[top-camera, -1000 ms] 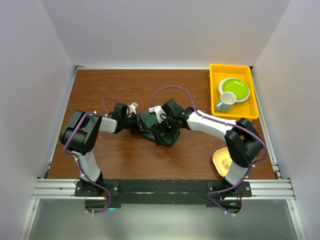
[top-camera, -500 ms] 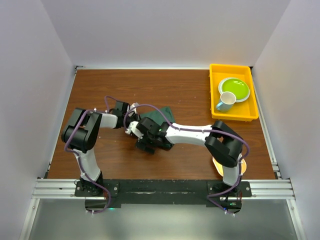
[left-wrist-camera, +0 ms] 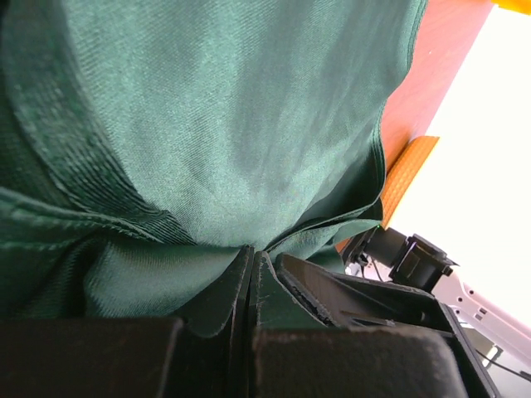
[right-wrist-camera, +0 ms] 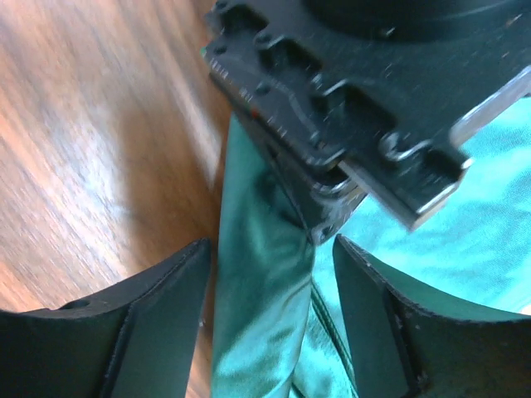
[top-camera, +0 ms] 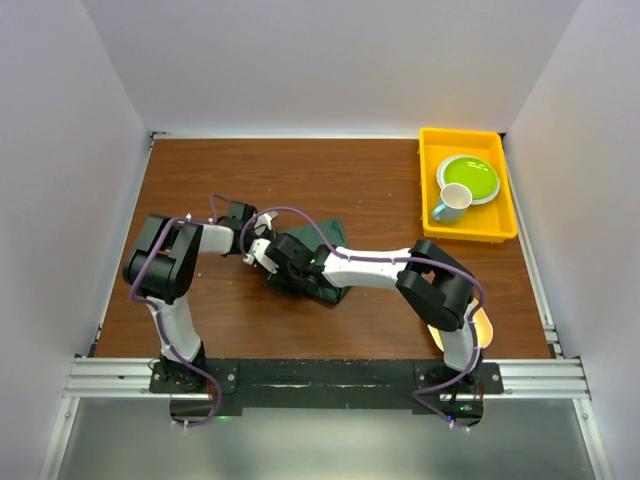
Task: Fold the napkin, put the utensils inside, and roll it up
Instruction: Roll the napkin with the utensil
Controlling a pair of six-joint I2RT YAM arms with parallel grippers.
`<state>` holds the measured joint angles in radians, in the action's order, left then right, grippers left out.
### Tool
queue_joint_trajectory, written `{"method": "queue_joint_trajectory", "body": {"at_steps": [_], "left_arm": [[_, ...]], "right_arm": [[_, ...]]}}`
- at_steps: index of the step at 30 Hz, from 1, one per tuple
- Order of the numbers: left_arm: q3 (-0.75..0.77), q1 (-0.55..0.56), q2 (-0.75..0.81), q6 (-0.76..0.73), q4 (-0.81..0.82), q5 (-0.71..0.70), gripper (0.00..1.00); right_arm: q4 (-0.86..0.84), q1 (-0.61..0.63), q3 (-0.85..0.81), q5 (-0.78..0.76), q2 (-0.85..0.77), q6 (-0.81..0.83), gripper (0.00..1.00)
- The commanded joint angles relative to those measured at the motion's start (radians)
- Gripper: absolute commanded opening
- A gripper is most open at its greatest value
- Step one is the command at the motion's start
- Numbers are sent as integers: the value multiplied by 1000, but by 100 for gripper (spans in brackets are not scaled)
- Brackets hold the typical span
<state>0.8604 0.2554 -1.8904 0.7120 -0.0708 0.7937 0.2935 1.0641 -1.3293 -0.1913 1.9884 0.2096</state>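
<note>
The dark green napkin (top-camera: 326,233) lies bunched in the middle of the wooden table. My left gripper (top-camera: 258,243) is at its left end. In the left wrist view that gripper (left-wrist-camera: 250,255) is shut, pinching a fold of the napkin (left-wrist-camera: 224,124). My right arm reaches across to the left, and its gripper (top-camera: 284,272) sits right beside the left one. In the right wrist view it (right-wrist-camera: 270,286) stands open, with a rolled edge of the napkin (right-wrist-camera: 265,323) between its fingers (right-wrist-camera: 162,303) and not touching either one. The left gripper's body (right-wrist-camera: 348,108) fills the space just above. The utensils are hidden.
A yellow tray (top-camera: 466,233) at the back right holds a green plate (top-camera: 470,178) and a cup (top-camera: 450,206). A pale orange dish (top-camera: 482,326) peeks out beneath my right arm's elbow near the front right. White walls enclose the table on three sides.
My right arm has swung left across the napkin, bringing its gripper from the cloth's middle to beside the left gripper, and its jaws have narrowed. The left gripper has kept its pinch.
</note>
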Motion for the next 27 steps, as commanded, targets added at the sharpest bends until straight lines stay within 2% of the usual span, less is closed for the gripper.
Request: {"method": "queue_joint_trajectory", "body": {"at_steps": [1,3,6,7,8,9,14,17,21,25,27], "left_arm": [[-27,-13,-62,-97,-139,-175,0],[-26,-15,-59,-100,-144,-174,0],[-24,-19,-61,-105,-147,-172,0],[-24,-21,-62,-106,-147,-171,0],[-26,-22,-62,-106,-147,-172,0],[-26,-22,-65,-108,-146,-172,0],[-26,-31,-68,-109,-142,-171,0],[-26,-35,-70,-108,-141,-168,0],[-20,-35,-67,-108,-146,-168,0],[-8,-44,-53,-109,-155,-166,0],[14,-50,-23,-114,-165,-174,3]], "right_arm": [[25,-33,18,19,67,-27,59],[30,-44,30,35,66,-32,55],[29,-47,56,44,50,-39,54],[27,-47,61,50,46,-42,57],[29,-50,67,53,35,-47,64],[32,-52,68,56,29,-56,66],[38,-68,100,105,-3,-79,68],[41,-72,108,137,7,-75,63],[56,-72,85,208,59,-85,49],[50,-95,87,286,78,-128,30],[49,-104,90,349,75,-151,27]]}}
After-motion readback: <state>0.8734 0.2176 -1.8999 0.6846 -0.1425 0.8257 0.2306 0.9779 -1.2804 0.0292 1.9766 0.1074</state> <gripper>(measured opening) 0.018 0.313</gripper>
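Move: Right under the right hand and between its open fingers runs the napkin's rolled edge, about 1 cm below the point where they close. The flat, unrolled part lies some 6 cm ahead and 9 cm to the right of that hand. The shut left fingers already pinch cloth at the roll's left end; from the left hand, the stretch the right one goes for is about 2 cm back and 1 cm right, level in height. Closing on the rolled edge just beside the left fingertips, the right hand first eases about 1 cm forward, then draws back as far while sinking about 1 cm, its fingertips tipping some 15 degrees to the left and back towards the base. Its wide-open fingers narrow to about a third and pinch the roll between them. The left hand keeps its pinch and drifts about 1 cm left near the end. ##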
